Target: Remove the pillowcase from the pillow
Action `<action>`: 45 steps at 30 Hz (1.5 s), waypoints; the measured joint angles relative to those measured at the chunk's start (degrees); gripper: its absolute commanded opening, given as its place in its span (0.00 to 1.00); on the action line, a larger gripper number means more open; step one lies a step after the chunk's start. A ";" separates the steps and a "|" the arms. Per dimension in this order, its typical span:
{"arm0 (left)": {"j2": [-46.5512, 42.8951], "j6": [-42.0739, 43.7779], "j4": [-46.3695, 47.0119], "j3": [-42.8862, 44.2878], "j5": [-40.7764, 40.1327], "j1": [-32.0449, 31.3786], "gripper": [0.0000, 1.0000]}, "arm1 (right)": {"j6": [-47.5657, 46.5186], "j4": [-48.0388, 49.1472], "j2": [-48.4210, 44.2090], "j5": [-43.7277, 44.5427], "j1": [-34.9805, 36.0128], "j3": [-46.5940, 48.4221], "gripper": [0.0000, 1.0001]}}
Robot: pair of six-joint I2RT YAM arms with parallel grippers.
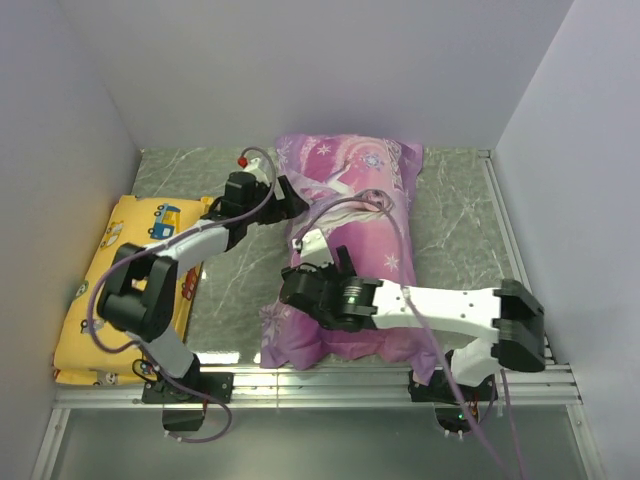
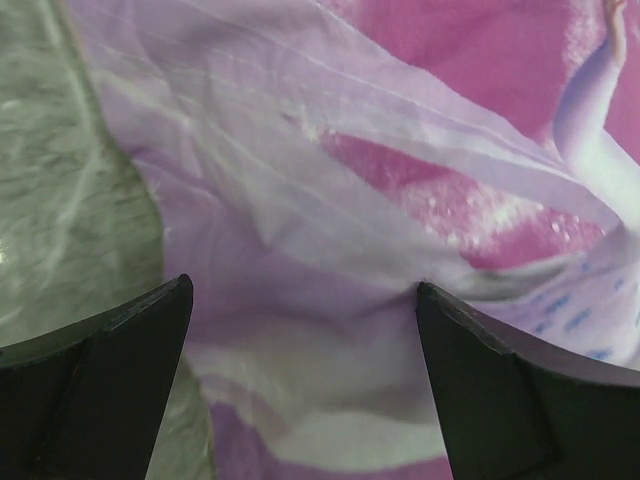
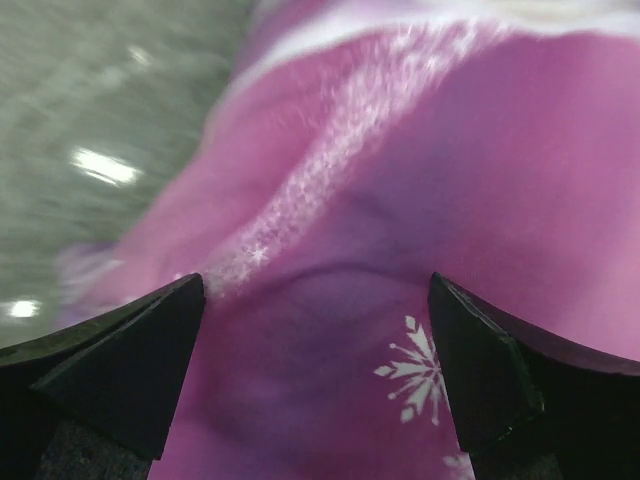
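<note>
The purple-pink pillowcase (image 1: 365, 200), printed with a princess and snowflakes, lies stuffed and puffy along the middle of the table. It fully covers the pillow, so no plain white pillow shows. My left gripper (image 1: 291, 197) is open at the case's far left edge. In the left wrist view its fingers (image 2: 302, 285) straddle wrinkled fabric (image 2: 380, 200) by the edge. My right gripper (image 1: 293, 277) is open over the case's near left part. In the right wrist view its fingers (image 3: 317, 280) hang wide apart just above the fabric (image 3: 420, 150), holding nothing.
A yellow cushion (image 1: 130, 290) printed with vehicles lies along the left wall. Grey marbled table (image 1: 240, 280) shows between it and the pillowcase. White walls close in the left, back and right. A metal rail (image 1: 330, 385) runs along the near edge.
</note>
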 measured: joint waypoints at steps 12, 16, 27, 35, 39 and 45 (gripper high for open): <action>6.40 -2.10 5.20 3.89 2.69 -2.25 0.00 | 4.57 -4.17 -0.02 1.14 -7.02 -2.29 0.00; 1.01 -1.03 0.83 3.96 -1.05 -3.61 0.00 | 4.11 -7.78 -6.62 0.52 -7.63 -2.10 0.00; -22.95 4.68 -17.51 12.00 -17.00 -12.00 0.00 | -2.64 -13.05 -26.75 -9.55 -7.80 10.69 0.00; -17.31 6.64 -31.26 28.61 -21.16 -16.72 0.00 | -2.71 -9.07 -31.91 -16.57 -21.68 7.76 0.00; -8.94 7.15 -34.27 32.44 -22.10 -17.53 0.00 | -1.42 0.31 -29.64 -29.18 -40.37 -7.21 0.00; 2.71 7.28 -37.73 37.48 -22.36 -19.50 0.01 | 3.67 17.38 -12.44 -45.72 -57.96 -17.51 0.00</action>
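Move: The purple pillowcase lies under both open hands. The left hand's grip spot, on its far left part, is 1 cm ahead, 3 to the right and 3 below; the printed face lies about 15 cm to the right, level. The right hand's spot, on the near left part, is 2 cm ahead, 3 right and 5 below; the case's near edge lies some 17 cm back, 5 right and 12 below. Both hands pinch the pillowcase, lift it about 25 cm and swing it down rightward, the right hand also forward. ##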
